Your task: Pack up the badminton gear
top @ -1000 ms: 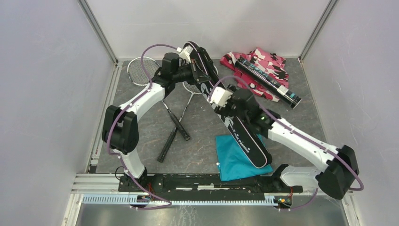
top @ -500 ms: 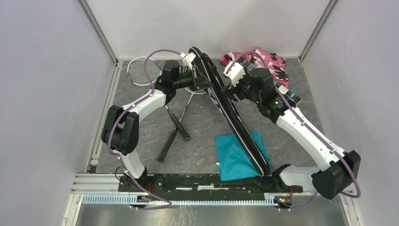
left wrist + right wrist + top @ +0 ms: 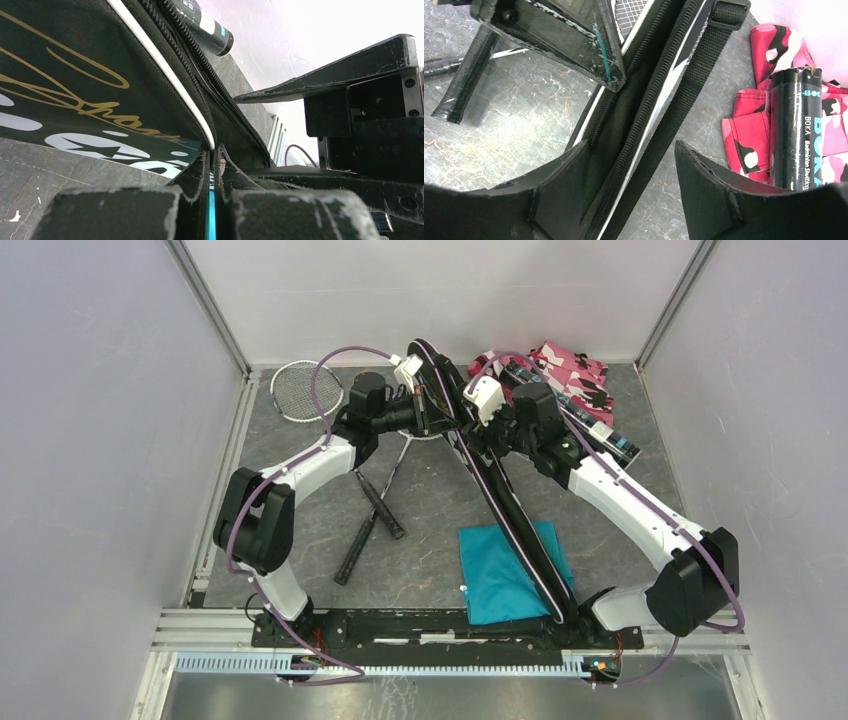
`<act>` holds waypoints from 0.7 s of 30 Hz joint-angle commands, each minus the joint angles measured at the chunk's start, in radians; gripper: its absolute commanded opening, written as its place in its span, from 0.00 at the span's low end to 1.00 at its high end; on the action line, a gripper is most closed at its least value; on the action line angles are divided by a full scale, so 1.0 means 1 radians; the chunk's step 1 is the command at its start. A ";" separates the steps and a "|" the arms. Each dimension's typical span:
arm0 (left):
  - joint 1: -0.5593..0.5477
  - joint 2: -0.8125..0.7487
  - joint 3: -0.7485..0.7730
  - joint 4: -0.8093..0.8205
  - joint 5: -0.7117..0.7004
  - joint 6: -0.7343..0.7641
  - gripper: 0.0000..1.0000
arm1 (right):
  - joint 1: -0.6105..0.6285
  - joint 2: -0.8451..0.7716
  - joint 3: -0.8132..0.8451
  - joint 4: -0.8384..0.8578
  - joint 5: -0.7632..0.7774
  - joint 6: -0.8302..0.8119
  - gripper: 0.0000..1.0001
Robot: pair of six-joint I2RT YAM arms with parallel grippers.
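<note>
The black racquet-shaped bag (image 3: 515,530) stands on its edge, running from the back centre to the near right. My left gripper (image 3: 432,412) is shut on its white-piped rim (image 3: 165,75) near the far end. My right gripper (image 3: 480,432) hangs open just right of it. The bag's zipper (image 3: 644,100) and strap pass between the spread fingers (image 3: 569,170) without being clamped. Two racquets lie crossed on the left, one head (image 3: 305,390) in full view and the handles (image 3: 378,505) nearer. The long black tube (image 3: 590,425) rests at the back right.
Pink-black camouflage fabric (image 3: 570,365) lies under the tube. A teal square cloth (image 3: 495,580) sits under the bag's near end. Grey walls close in the floor on three sides. A racquet handle (image 3: 466,75) shows left of the bag in the right wrist view.
The bag has turned its zipped edge upward. My right arm shifted only slightly, still beside the left gripper, which kept its hold.
</note>
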 commanded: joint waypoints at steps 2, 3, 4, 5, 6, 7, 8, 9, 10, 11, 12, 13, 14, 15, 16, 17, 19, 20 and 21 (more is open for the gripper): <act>-0.003 -0.062 -0.008 0.076 0.037 0.019 0.02 | -0.034 0.003 0.000 0.035 -0.024 0.022 0.67; -0.003 -0.062 -0.008 0.078 0.037 0.023 0.02 | -0.043 -0.003 0.000 0.037 -0.044 0.025 0.67; -0.003 -0.061 -0.008 0.078 0.038 0.024 0.02 | -0.049 -0.008 0.000 0.039 -0.055 0.027 0.67; -0.003 -0.059 -0.007 0.081 0.043 0.024 0.02 | -0.052 -0.013 0.000 0.040 -0.054 0.025 0.67; -0.003 -0.059 -0.006 0.086 0.048 0.024 0.02 | -0.055 -0.016 0.000 0.040 -0.049 0.021 0.67; -0.003 -0.059 -0.005 0.088 0.051 0.024 0.02 | -0.057 -0.020 -0.001 0.041 -0.045 0.017 0.66; -0.003 -0.059 -0.005 0.091 0.054 0.024 0.02 | -0.058 -0.019 -0.002 0.040 -0.045 0.014 0.66; -0.003 -0.060 -0.006 0.096 0.058 0.023 0.02 | -0.058 -0.016 -0.002 0.036 -0.047 0.012 0.66; -0.004 -0.059 -0.006 0.101 0.061 0.022 0.02 | -0.058 -0.012 -0.006 0.034 -0.054 0.012 0.66; -0.004 -0.059 -0.006 0.107 0.063 0.018 0.02 | -0.060 -0.004 -0.010 0.034 -0.065 0.012 0.65; -0.005 -0.058 -0.005 0.114 0.068 0.015 0.02 | -0.058 0.001 -0.015 0.035 -0.074 0.013 0.65; -0.005 -0.056 -0.004 0.121 0.075 0.010 0.02 | -0.058 0.013 -0.018 0.037 -0.085 0.016 0.64; -0.006 -0.055 -0.003 0.131 0.081 0.006 0.02 | -0.059 0.025 -0.024 0.041 -0.089 0.019 0.64; -0.006 -0.053 -0.002 0.139 0.092 0.002 0.02 | -0.059 0.036 -0.030 0.047 -0.091 0.023 0.63; -0.006 -0.051 0.001 0.141 0.096 0.000 0.02 | -0.058 0.050 -0.035 0.054 -0.094 0.026 0.62; -0.006 -0.049 0.003 0.142 0.100 0.001 0.02 | -0.058 0.063 -0.040 0.059 -0.093 0.029 0.59; -0.006 -0.046 0.005 0.138 0.098 0.007 0.02 | -0.060 0.078 -0.038 0.066 -0.055 0.030 0.46; -0.006 -0.047 0.006 0.127 0.087 0.017 0.02 | -0.064 0.079 -0.031 0.064 -0.019 0.027 0.38; -0.006 -0.047 0.007 0.105 0.072 0.034 0.02 | -0.070 0.073 -0.019 0.061 0.009 0.023 0.32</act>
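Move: The right zipped edge of the black racket bag is only about 2 cm ahead of my open right hand, 1 cm to its right and 4 cm lower. From that hand, the shuttlecock tube lies some 12 cm ahead, 22 cm right and 17 cm down; the blue cloth is roughly 27 cm back, 8 cm right and 20 cm down. From my left hand, already gripping the bag's other edge, the zipped edge is about 7 cm right, 2 cm back and 4 cm down. With my right hand I ease about 1.5 cm right and 1 cm forward over the bag's mouth, then sink some 3 cm onto the right zipped edge, narrowing my fingers by over a third so they straddle it, one inside the mouth and one outside. My left hand keeps its pinch on the opposite edge, almost still. ##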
